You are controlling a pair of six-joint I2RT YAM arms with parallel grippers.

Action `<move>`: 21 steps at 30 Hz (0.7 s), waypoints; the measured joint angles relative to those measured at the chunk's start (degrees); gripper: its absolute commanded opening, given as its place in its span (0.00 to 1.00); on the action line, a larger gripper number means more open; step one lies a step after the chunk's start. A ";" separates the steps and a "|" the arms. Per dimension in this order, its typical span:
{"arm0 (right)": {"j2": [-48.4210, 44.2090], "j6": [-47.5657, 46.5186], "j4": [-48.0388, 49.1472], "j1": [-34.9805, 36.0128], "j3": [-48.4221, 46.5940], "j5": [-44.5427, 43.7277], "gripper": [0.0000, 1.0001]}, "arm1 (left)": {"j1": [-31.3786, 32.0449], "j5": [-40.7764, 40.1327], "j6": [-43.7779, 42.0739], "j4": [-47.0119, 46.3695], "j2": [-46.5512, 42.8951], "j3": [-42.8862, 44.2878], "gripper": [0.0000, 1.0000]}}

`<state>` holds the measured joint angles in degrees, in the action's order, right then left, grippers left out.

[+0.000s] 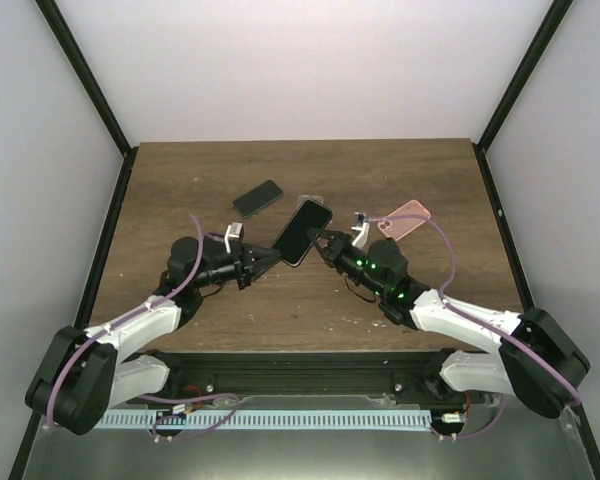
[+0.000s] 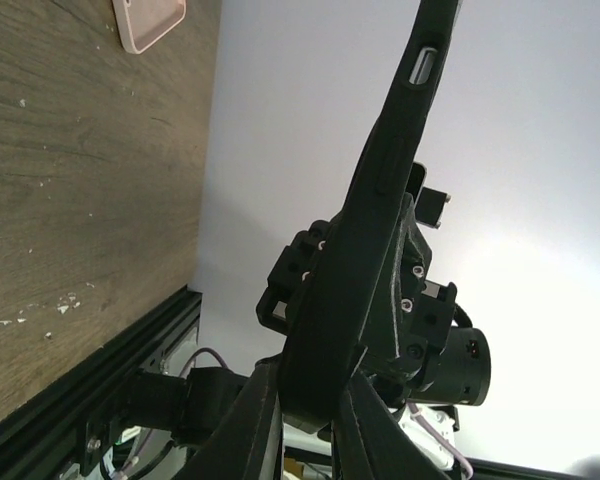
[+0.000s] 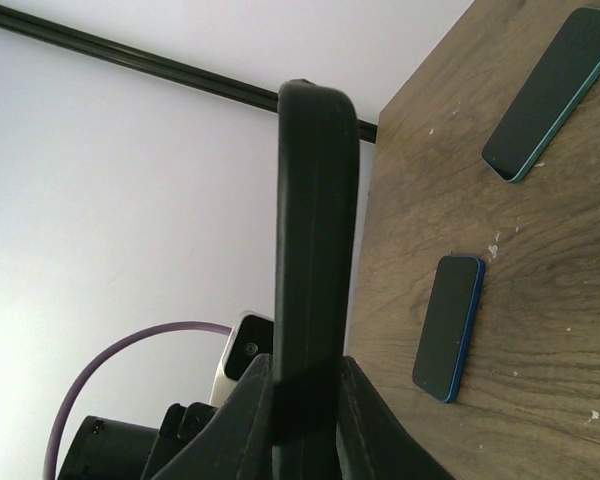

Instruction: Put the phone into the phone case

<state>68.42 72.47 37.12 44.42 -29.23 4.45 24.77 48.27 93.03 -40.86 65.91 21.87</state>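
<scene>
A black phone case (image 1: 302, 231) hangs above the middle of the table, dark face up; I cannot tell whether a phone sits in it. My left gripper (image 1: 268, 256) is shut on its near-left end and my right gripper (image 1: 327, 243) on its right edge. The left wrist view shows the case (image 2: 380, 190) edge-on, side cut-outs visible, pinched at the left gripper (image 2: 310, 400). In the right wrist view the case's rim (image 3: 315, 220) stands upright in the right gripper (image 3: 305, 385). A blue-edged phone (image 3: 448, 328) and a teal-edged phone (image 3: 552, 92) lie face up on the table.
A dark phone (image 1: 257, 198) lies on the table left of the held case. A pink case (image 1: 405, 218) lies to the right, also seen as the pink case (image 2: 148, 20) in the left wrist view. A grey object (image 1: 310, 200) peeks out behind the held case.
</scene>
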 measured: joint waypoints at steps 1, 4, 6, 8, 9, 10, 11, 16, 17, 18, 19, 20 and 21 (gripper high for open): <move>0.00 -0.46 0.00 -0.04 0.00 0.24 0.01 | 0.00 -0.02 0.02 -0.13 0.02 -0.11 0.00; -0.13 -2.10 0.04 -0.22 0.00 0.98 0.02 | 0.00 0.02 0.02 -0.48 0.02 -0.28 0.00; -0.66 -3.13 0.09 -0.33 0.15 1.38 0.02 | 0.02 0.20 0.00 -0.83 0.02 -0.28 0.03; -1.55 -3.96 0.09 -0.33 0.61 1.53 0.01 | 0.13 0.66 -0.02 -1.38 0.02 -0.28 0.14; -2.21 -4.46 0.09 -0.33 0.96 1.62 0.01 | 0.31 0.87 -0.07 -1.62 0.04 -0.28 0.20; -2.82 -4.81 -0.13 -0.33 1.25 1.75 0.01 | 0.44 1.07 -0.13 -1.77 0.09 -0.28 0.26; -3.50 -5.46 -0.66 -0.33 1.36 2.16 0.01 | 0.59 1.36 -0.02 -1.70 0.15 -0.28 0.32; -7.87 -11.76 -6.47 -0.61 1.66 7.85 0.01 | 0.44 2.01 -3.08 0.15 -0.07 -0.31 0.51; -8.94 -13.31 -8.04 -0.63 1.66 9.31 0.01 | 0.44 2.49 -4.61 0.81 -0.35 -0.28 0.52; -10.01 -14.88 -9.68 -0.66 1.53 11.02 0.01 | 0.44 3.34 -6.36 1.79 -0.76 -0.09 0.52; -10.91 -16.46 -11.89 -0.70 1.01 12.68 0.02 | 0.44 4.33 -8.33 3.10 -1.25 0.37 0.52; -11.39 -17.75 -13.51 -0.74 0.44 14.29 0.02 | 0.44 5.29 -10.58 4.44 -1.75 0.98 0.52; -11.74 -19.08 -15.32 -0.76 -0.44 16.11 0.02 | 0.44 6.73 -13.46 6.91 -2.51 2.21 0.50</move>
<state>56.69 53.39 21.80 43.66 -29.67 20.56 25.21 55.00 79.57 -33.95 63.40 24.08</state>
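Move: The phone in its black case hangs between both grippers: its middle is about 5 cm ahead and 6 cm to the right of the left hand, and 2 cm left of the right hand and level with it fore and aft, all at about fingertip height. From the right hand, the clear case lies on the table some 15 cm ahead and 1 cm left, the dark phone 21 cm ahead and 15 cm left, and the pink case 14 cm ahead and 26 cm right, all roughly 20 cm below. The left fingers let go of the case's lower left corner, opening to about half, and that hand eases back some 2.5 cm. The right hand keeps its pinch on the right edge and carries the cased phone back about 6 cm, away from the clear case, its wrist swinging some 15 degrees counter-clockwise and rolling so that its left side dips. ##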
